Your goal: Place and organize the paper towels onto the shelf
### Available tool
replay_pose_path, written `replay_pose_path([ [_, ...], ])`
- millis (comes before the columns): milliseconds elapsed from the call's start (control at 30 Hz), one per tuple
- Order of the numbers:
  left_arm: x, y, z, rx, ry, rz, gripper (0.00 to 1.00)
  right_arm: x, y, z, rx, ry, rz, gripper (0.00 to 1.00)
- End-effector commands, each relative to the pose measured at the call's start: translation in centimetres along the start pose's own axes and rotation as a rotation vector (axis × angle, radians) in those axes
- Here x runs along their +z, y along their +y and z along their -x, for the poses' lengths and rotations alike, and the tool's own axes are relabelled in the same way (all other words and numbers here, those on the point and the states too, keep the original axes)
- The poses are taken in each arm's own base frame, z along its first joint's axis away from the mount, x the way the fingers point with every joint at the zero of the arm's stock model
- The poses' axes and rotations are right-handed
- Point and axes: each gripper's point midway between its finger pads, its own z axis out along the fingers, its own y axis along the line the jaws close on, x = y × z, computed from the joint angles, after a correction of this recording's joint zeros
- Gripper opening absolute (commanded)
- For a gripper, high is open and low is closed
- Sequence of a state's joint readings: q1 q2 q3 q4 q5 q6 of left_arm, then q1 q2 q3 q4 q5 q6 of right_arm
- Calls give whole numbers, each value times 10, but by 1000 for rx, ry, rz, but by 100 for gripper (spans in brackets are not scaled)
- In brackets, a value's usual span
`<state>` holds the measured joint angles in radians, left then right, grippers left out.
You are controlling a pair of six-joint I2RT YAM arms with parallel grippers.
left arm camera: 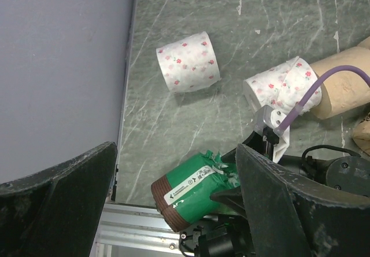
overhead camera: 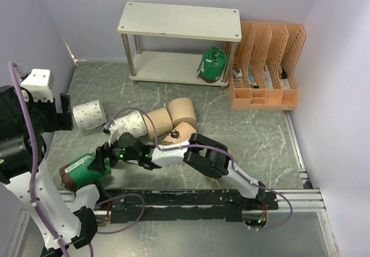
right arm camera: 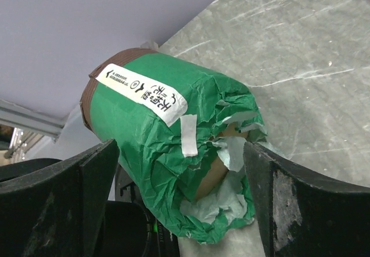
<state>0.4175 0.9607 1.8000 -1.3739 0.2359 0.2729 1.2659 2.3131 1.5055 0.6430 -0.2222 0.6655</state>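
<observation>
A green-wrapped paper towel roll (overhead camera: 80, 171) (right arm camera: 156, 124) (left arm camera: 193, 190) lies on its side at the table's front left, by the rail. My right gripper (overhead camera: 99, 163) (right arm camera: 180, 147) is open, one finger on each side of the roll's torn end. Another green roll (overhead camera: 213, 65) stands on the lower board of the shelf (overhead camera: 179, 21). Two white flowered rolls (overhead camera: 88, 115) (overhead camera: 130, 124) and three tan rolls (overhead camera: 157, 122) (overhead camera: 181, 111) (overhead camera: 180, 133) lie mid-table. My left gripper (overhead camera: 60, 111) (left arm camera: 176, 153) hangs open and empty, high above the left side.
An orange perforated file organizer (overhead camera: 267, 66) stands right of the shelf. The left wall (left arm camera: 58, 66) runs close beside the flowered roll (left arm camera: 188, 60). A metal rail (overhead camera: 289, 196) marks the front edge. A purple cable (left arm camera: 324, 80) crosses over the other flowered roll (left arm camera: 277, 86).
</observation>
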Motion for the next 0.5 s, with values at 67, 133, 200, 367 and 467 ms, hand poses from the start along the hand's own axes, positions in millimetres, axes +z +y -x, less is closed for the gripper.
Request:
replay_pose_path([
  [67, -2, 6, -1, -8, -16, 46, 95, 12, 13, -10, 21, 18, 51, 64],
  [133, -1, 7, -2, -10, -11, 49, 96, 13, 13, -11, 21, 20, 57, 40],
  [200, -1, 7, -4, -6, -12, 48, 96, 12, 13, -9, 13, 15, 53, 20],
  [367, 5, 6, -12, -6, 9, 43, 96, -11, 13, 17, -73, -33, -28, 0],
  [467, 9, 5, -16, -11, 17, 35, 96, -41, 10, 45, -209, -58, -152, 0],
])
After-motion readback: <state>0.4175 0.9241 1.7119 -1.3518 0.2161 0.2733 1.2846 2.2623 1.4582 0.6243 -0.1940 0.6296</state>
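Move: The right hand, fingers open and pointing left, is at the torn end of the green-wrapped paper towel, whose middle lies about 7 cm to its left, 3 cm back and 4 cm lower. Of the two flowered rolls, one lies about 16 cm ahead and 11 cm to the right of this hand, the other 21 cm ahead and 8 cm to the left. From the left hand, the green towel is 7 cm back, 1 cm right and some 33 cm below. The right hand edges left and slightly back, by little more than 1 cm each way, while its fingers go from wide open to fully shut, pinching the loose torn wrapper at the near end of the green paper towel rather than the roll's body. Once shut, it keeps that pinch, turns round and draws about 2 cm to the right, with hardly any change of height or tilt. ##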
